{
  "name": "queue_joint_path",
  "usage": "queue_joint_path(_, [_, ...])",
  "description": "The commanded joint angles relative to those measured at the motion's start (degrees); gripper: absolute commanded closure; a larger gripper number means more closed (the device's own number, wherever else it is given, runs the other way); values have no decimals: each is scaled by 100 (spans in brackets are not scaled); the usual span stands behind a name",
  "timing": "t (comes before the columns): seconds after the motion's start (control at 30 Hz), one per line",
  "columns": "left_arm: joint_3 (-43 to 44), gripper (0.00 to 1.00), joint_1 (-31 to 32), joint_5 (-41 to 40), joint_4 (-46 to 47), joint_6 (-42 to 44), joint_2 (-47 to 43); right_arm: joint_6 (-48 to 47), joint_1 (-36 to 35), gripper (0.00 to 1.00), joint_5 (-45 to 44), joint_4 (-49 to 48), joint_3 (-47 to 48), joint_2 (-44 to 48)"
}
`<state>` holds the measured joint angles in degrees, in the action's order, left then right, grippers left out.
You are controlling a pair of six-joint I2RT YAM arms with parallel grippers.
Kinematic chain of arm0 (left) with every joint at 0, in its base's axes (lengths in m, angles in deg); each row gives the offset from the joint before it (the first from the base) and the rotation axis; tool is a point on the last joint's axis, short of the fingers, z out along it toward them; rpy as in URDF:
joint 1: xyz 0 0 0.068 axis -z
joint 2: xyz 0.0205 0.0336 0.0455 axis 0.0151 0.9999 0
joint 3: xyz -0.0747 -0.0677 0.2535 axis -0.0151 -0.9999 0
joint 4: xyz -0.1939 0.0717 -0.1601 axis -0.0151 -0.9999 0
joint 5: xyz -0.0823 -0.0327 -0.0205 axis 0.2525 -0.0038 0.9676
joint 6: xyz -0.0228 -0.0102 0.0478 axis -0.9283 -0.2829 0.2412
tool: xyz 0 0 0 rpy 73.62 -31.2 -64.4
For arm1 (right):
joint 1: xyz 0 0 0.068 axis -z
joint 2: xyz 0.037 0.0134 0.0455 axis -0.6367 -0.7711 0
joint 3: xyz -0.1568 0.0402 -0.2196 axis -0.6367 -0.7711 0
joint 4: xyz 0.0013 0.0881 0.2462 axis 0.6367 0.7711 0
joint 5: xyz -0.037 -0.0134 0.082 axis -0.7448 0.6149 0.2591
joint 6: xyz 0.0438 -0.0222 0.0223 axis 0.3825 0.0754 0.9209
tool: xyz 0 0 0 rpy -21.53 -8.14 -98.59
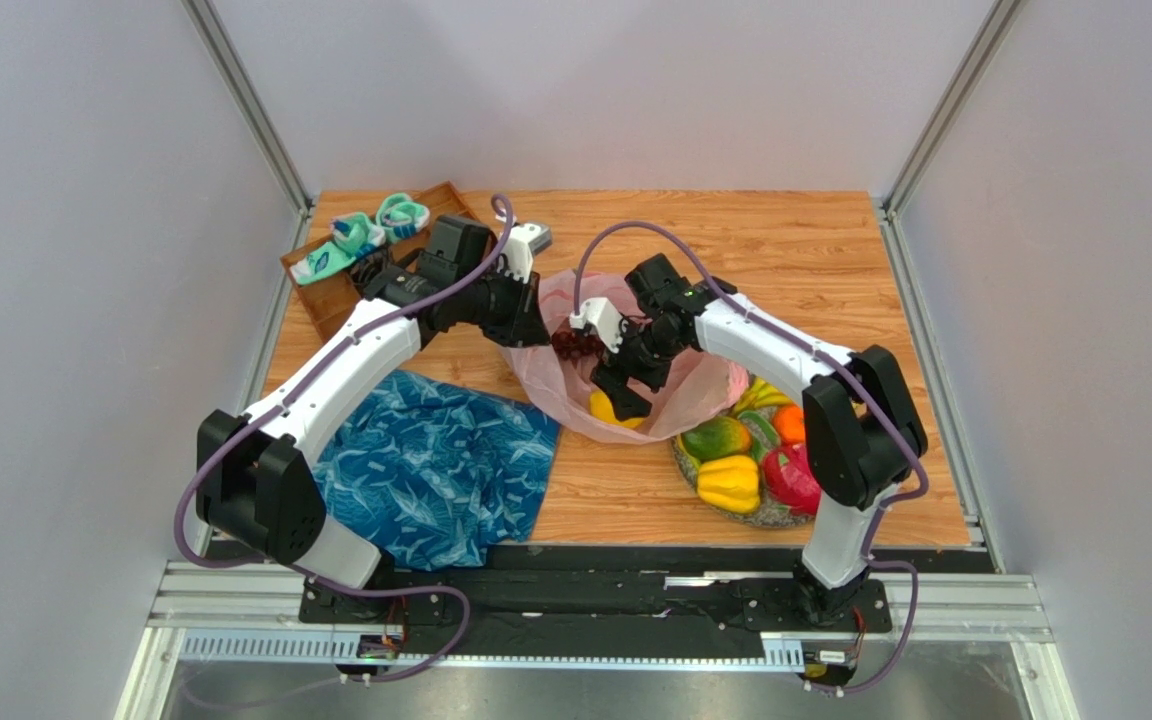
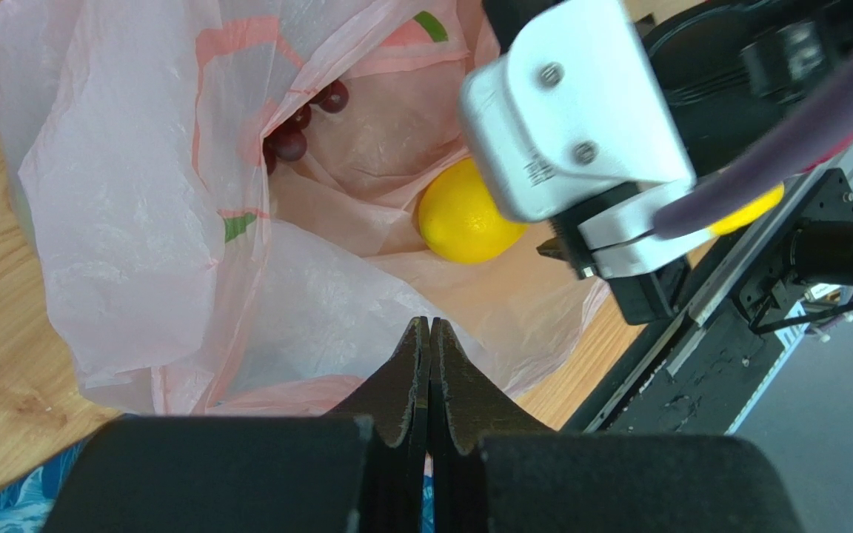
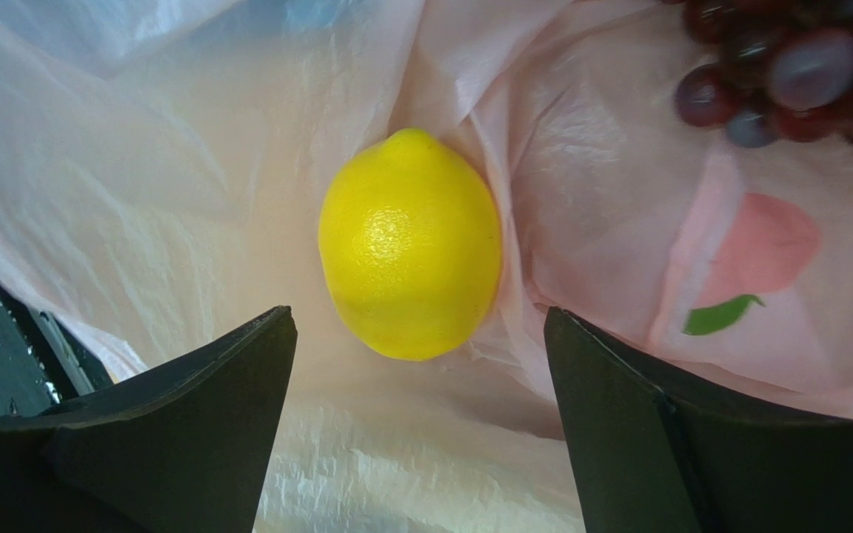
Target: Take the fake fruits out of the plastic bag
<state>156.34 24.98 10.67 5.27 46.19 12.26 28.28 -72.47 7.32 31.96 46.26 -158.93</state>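
The pale-pink plastic bag [image 1: 687, 387] lies mid-table with its mouth open. Inside it are a yellow lemon [image 3: 411, 244] and dark purple grapes [image 3: 798, 67]; the left wrist view also shows the lemon [image 2: 464, 217] and the grapes [image 2: 292, 133]. My right gripper [image 3: 418, 313] reaches into the bag and stands open, its fingers on either side of the lemon's near end and apart from it. My left gripper [image 2: 429, 333] is shut at the bag's left rim [image 2: 320, 333], its tips bare. In the top view the right gripper [image 1: 620, 393] is just above the lemon [image 1: 612, 414].
To the right of the bag lies a pile of fruits: yellow pepper [image 1: 729, 483], dragon fruit [image 1: 793, 477], mango [image 1: 714, 438], orange [image 1: 790, 423], bananas [image 1: 760, 396]. A blue leaf-patterned cloth [image 1: 432, 465] lies front left. A wooden tray [image 1: 330, 300] holding teal items stands back left.
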Motion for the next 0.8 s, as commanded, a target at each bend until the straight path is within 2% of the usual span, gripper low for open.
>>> queue_joint_path(0.0, [96,100,26,18,88,79,-81,-270,-29,15,201,182,80,-325])
queue_joint_path(0.2, [272,100,26,53,88,52,77,-200,-91,18,-1,-38,220,-677])
queue_joint_path(0.23, [289,100,26,62,79,52,86,-113,-91,26,-79,-82,256,-686])
queue_joint_path(0.3, [342,100,26,53,53,70,104,-59,-74,32,-106,-188,282,-494])
queue_joint_path(0.43, [334,100,26,36,79,79,139,55,84,37,68,-390,230,402])
queue_joint_path(0.6, [342,100,26,132,167,-9,253,161,278,36,385,-425,186,1544])
queue_joint_path(0.77, [500,100,26,202,237,-88,420,354,401,35,465,-399,-138,1994])
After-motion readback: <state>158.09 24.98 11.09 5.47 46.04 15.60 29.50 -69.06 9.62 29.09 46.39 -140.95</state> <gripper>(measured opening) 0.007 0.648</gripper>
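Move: The lemon lies in the bag just beyond the right fingertips, about 4 cm below that hand, 2 cm to its left and 1 cm back. From the lemon, the grapes sit some 11 cm farther out and 4 cm left; the mango on the plate is about 15 cm right and 4 cm nearer the base. From the left hand, the lemon is roughly 10 cm right, 3 cm back and 16 cm below. No grip on the lemon at the end: the right hand, fingers astride and above it, sinks about 4 cm towards it while the wide-open fingers narrow by roughly a quarter, then rises fast some 16 cm from that low point, empty, its fingers tipping about 20 degrees further to the left. The left fingers stay shut on the bag's left rim, easing a centimetre or so down and forward. ##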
